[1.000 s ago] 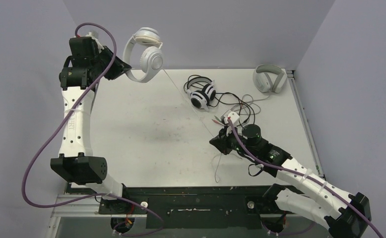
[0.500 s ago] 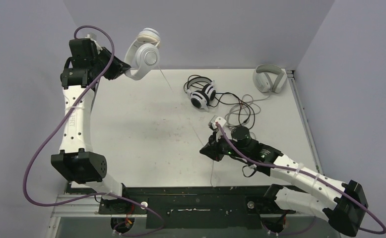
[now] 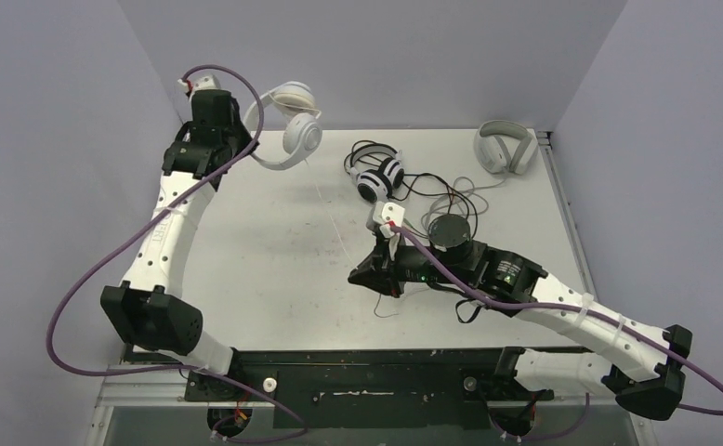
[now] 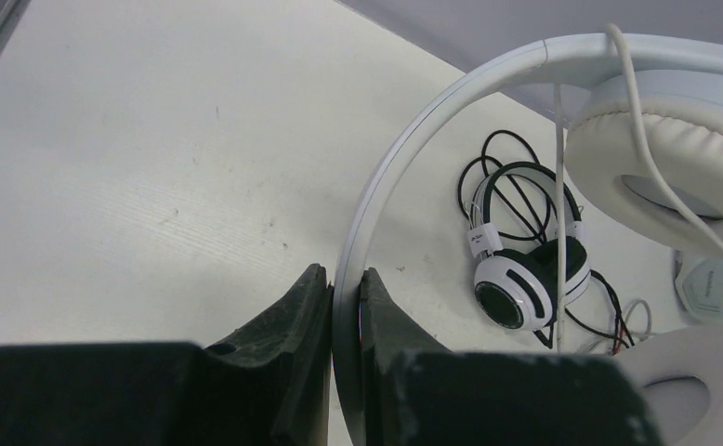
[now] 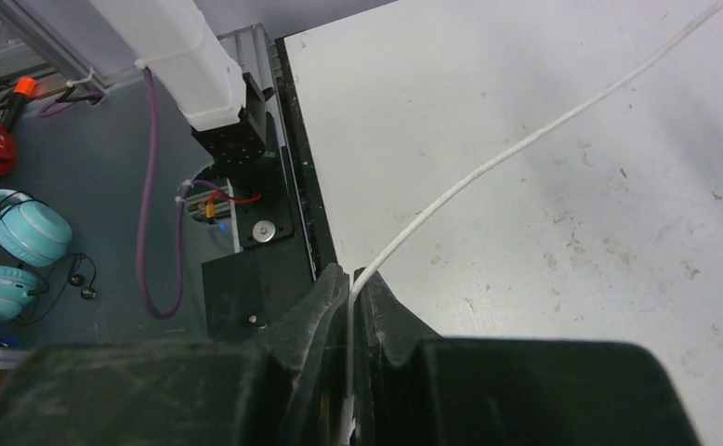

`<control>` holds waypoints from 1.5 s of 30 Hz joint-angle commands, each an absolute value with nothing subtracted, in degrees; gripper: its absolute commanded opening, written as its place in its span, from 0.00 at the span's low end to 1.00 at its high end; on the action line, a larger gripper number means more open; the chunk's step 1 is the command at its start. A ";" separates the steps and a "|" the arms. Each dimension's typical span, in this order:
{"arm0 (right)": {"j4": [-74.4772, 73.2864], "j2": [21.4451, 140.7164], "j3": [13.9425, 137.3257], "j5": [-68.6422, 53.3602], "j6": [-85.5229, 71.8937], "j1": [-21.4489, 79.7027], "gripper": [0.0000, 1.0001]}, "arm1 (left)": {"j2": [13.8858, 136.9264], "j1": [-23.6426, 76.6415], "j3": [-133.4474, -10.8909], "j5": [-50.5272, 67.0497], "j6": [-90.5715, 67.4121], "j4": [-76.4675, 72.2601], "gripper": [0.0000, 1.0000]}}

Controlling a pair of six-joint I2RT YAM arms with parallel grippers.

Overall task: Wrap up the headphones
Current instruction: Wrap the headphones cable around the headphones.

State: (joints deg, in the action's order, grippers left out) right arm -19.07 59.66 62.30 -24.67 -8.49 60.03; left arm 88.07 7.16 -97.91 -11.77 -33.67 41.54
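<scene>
My left gripper (image 3: 249,149) is shut on the headband (image 4: 414,121) of the white headphones (image 3: 293,128), which hang in the air over the table's back left. Their thin white cable (image 3: 325,197) runs down and forward to my right gripper (image 3: 360,277), which is shut on it high over the middle of the table. In the right wrist view the cable (image 5: 525,144) goes taut from between the right gripper's (image 5: 351,283) fingers. The black-and-white headset (image 3: 379,177) lies on the table with its black cable loose behind my right arm. It also shows past the left gripper (image 4: 346,288) as a headset (image 4: 525,274) beneath the held pair.
A light grey over-ear pair (image 3: 505,147) leans in the back right corner. A tangle of cables (image 3: 451,200) lies right of the headset. The table's near edge and the left arm's base (image 5: 237,139) are well away from the right gripper. Teal headphones (image 5: 23,232) lie below the table.
My left arm has lowered the white headphones a little. My right gripper has moved left and nearer with the cable, drawing it out.
</scene>
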 commanded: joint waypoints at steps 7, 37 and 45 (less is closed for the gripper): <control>-29.40 66.22 77.98 -20.36 1.06 60.73 0.00 | 87.11 22.40 -95.62 -29.92 -15.98 25.66 0.00; -38.42 78.55 101.30 -13.10 6.50 49.19 0.00 | 78.76 31.12 -69.28 -6.53 -3.54 14.60 0.00; -36.04 80.73 99.27 -13.17 2.44 42.01 0.00 | 72.79 34.58 -63.16 1.91 1.23 16.17 0.00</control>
State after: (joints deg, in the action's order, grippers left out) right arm -39.83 80.20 99.37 -14.70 4.99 45.19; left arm 78.54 33.30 -64.18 -4.78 -1.85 19.57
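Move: The left hand holds the white headphones by the headband, their middle about 7 cm to its right and 4 cm ahead, roughly level. The right hand pinches their cable; from it the white headphones lie some 34 cm ahead and 15 cm left, about level. The black-and-white headphones lie on the table about 15 cm ahead of the left hand, 26 cm to its right and 28 cm below. Left swings the headphones about 17 cm right, down and back; right brings the cable 15 cm forward, rising. ##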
